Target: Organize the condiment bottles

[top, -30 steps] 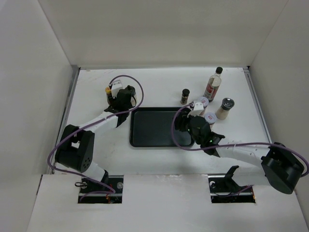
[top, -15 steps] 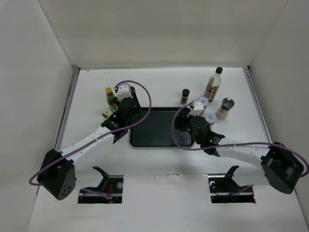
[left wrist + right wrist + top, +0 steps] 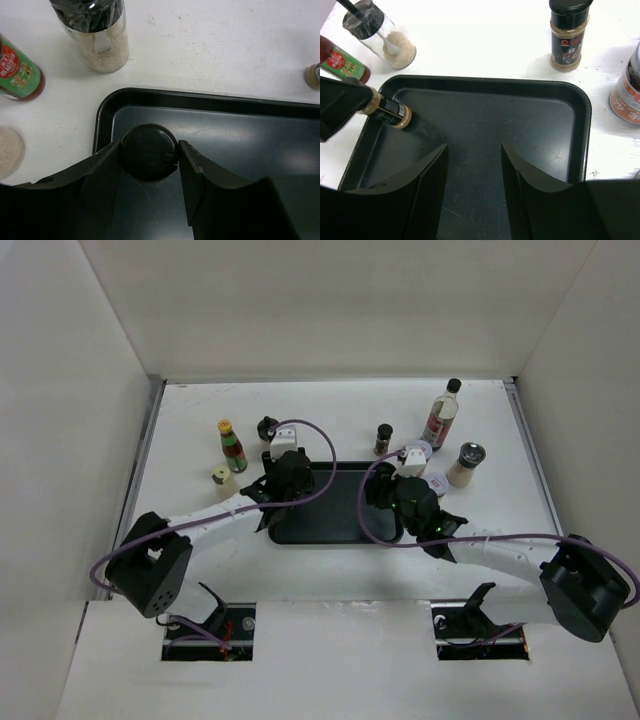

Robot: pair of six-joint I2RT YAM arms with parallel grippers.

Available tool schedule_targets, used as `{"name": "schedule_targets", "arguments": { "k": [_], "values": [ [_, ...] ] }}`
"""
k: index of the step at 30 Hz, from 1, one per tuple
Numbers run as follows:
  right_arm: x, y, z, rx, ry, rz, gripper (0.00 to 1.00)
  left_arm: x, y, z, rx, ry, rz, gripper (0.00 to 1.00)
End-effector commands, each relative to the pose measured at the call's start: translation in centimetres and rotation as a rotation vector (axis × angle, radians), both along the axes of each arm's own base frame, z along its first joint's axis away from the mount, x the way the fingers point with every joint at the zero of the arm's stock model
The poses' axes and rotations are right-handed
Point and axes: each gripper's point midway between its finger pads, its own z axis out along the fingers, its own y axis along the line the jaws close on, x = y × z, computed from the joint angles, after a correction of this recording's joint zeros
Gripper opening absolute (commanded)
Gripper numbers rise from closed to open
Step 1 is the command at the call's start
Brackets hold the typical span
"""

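Observation:
My left gripper (image 3: 150,148) is shut on a short black-lidded spice jar (image 3: 145,161), which it holds at the far left corner of the flat black tray (image 3: 240,130). The right wrist view shows that jar (image 3: 387,112) with its tan base at or just above the tray floor. Over the tray's right half my right gripper (image 3: 472,147) stands open with nothing in it. On the table to the left of the tray stand a yellow-capped sauce bottle (image 3: 230,445), a clear black-capped jar (image 3: 267,427) and a small pale jar (image 3: 223,477).
Behind the tray's right part stands a small black-capped spice jar (image 3: 384,438); right of the tray stand a tall clear black-capped bottle (image 3: 441,412), two white-lidded jars (image 3: 418,451) (image 3: 435,483) and a grinder-like jar (image 3: 466,464). White walls close in the table on three sides.
My left arm has swung from beside the sauce bottle at the far left rightward to the tray's corner, carrying the spice jar. The right arm has barely moved.

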Motion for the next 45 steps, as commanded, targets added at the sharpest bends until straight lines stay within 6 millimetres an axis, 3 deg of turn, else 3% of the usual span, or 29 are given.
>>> {"name": "schedule_targets", "arguments": {
  "k": [1,8,11,14,19,23,29,34,45],
  "values": [
    [0.4,0.3,2.2,0.05,-0.046,0.003,0.5,1.3,-1.0,2.0,-0.048,-0.072,0.02,0.47],
    [0.4,0.1,2.4,0.056,-0.051,-0.003,0.53,1.2,-0.8,1.7,-0.03,-0.064,0.022,0.58],
    [0.4,0.0,2.3,0.055,-0.047,-0.004,0.53,1.0,-1.0,3.6,-0.049,-0.1,0.01,0.67],
    [0.5,0.2,2.4,0.057,-0.05,-0.002,0.54,0.8,-0.9,6.3,-0.073,-0.148,0.001,0.7],
    [0.6,0.3,2.0,0.046,-0.04,-0.001,0.56,1.9,1.6,9.5,-0.065,-0.208,0.07,0.71],
    [0.6,0.4,1.8,0.035,-0.032,0.0,0.57,3.6,3.8,10.6,-0.048,-0.213,0.115,0.72],
    [0.7,0.5,1.7,0.033,-0.033,0.002,0.67,7.4,5.9,8.6,0.008,-0.145,0.162,0.74],
    [0.8,0.5,1.6,0.031,-0.032,0.002,0.75,9.3,5.8,6.7,0.011,-0.111,0.152,0.74],
    [0.6,1.4,1.6,0.029,-0.029,0.032,0.77,13.0,5.9,4.0,0.041,-0.104,0.164,0.74]
  ]
}}
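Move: The left hand holds the black-capped spice bottle upright over the tray's left part, its spot directly below, the tray floor some 8 cm under the fingers. The salt jar stands about 12 cm ahead and 6 cm to the left, its middle about 4 cm lower; the sauce bottle is roughly 7 cm ahead and 16 cm left. From the right hand, that tray spot lies some 23 cm left, 5 cm ahead and 10 cm down. The left hand eases the spice bottle down by about 1 cm, opens its fingers to let go and lifts clear by some 9 cm, then arcs forward and left over the tray's far left edge and sinks again, still creeping forward, so that the wide-open fingers come up to the salt jar's cap, about 11 cm ahead and 7 cm left of where they let go, the hand turned some 10 degrees counter-clockwise. The right hand stays in place over the tray, empty, and only spreads its fingers wider. ##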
